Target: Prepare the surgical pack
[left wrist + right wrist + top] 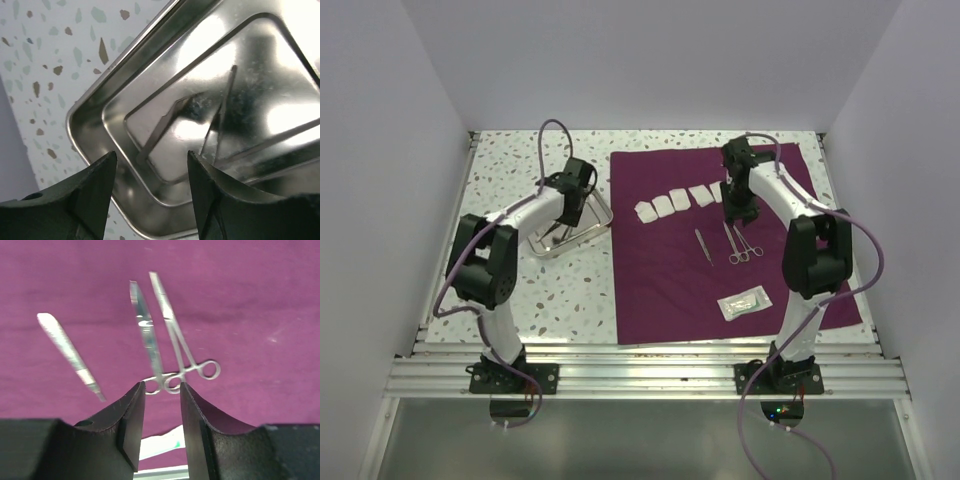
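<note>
The surgical pack lies spread out: a purple drape [660, 280] flat on the table carries a row of white gauze squares [675, 203], a scalpel handle [703, 245], scissors and a clamp [740, 246] and a pouch [744, 303]. Left of the drape stands the steel tray [595, 232]. My left gripper [152, 160] hangs open just above the tray [115, 105], nothing between its fingers. Tweezers [220, 115] and another thin instrument [160, 130] lie inside. My right gripper [161, 387] is open above the ring handles of the scissors [147, 335] and clamp [175, 330], holding nothing.
The scalpel handle [70, 355] lies left of the scissors on the drape [250, 300]. Below the right fingers shows the pouch [160, 442]. White walls close in the speckled table [510, 170] on three sides. A metal rail [640, 375] runs along the near edge.
</note>
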### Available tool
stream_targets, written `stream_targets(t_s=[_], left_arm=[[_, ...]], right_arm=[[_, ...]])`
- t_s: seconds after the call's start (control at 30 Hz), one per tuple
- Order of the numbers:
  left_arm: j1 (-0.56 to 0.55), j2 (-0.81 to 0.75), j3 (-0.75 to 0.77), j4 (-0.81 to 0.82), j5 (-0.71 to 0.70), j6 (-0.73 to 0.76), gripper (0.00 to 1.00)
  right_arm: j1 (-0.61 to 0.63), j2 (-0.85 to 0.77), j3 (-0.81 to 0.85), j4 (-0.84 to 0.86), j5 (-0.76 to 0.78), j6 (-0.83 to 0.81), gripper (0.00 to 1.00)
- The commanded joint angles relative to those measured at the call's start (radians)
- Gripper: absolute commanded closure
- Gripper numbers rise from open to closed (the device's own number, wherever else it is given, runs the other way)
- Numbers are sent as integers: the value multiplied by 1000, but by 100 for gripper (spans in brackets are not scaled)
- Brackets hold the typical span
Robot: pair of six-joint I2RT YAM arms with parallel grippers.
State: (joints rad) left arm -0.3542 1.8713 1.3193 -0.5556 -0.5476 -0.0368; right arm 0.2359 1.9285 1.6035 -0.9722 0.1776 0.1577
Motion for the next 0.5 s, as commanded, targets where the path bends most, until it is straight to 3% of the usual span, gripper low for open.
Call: stream_targets(t_s=[0.0,0.2,0.47], left_arm=[[4,-121,69,-37,208,-147,37],[-3,-242,-3,36,535,-253,37],[-3,-304,-77,83,655,-270,37]], right_arm=[[-17,-5,-29,24,54,-52,62],[-49,15,-86,81,20,-86,59],[-52,76,-74,147,5,-113,61]])
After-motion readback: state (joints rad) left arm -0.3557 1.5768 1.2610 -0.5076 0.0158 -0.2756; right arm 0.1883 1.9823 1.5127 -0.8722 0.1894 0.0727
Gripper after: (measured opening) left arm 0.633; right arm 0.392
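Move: The hemostat's middle is about 3 cm to the right hand's right, 2 cm ahead and 9 cm below. The scissors lie about 4 cm to the left of the hemostat, the scalpel some 12 cm to its left and 2 cm nearer. The packet is roughly 18 cm back from the right hand and 2 cm to its right. From the left hand, the hemostat is about 53 cm right and level in reach; the tray's middle lies 3 cm right and 6 cm ahead. Downward by about 4 cm, easing 2.5 cm to its right, the right hand shifts from over the scissors to over the hemostat, fingers still part-open and clear of both. Rightward and up, the empty left hand sweeps some 10 cm out of the tray towards the mat, rising 8 cm and drawing slightly back, fingertips swinging nearly 40 degrees to the right, jaws staying open. ##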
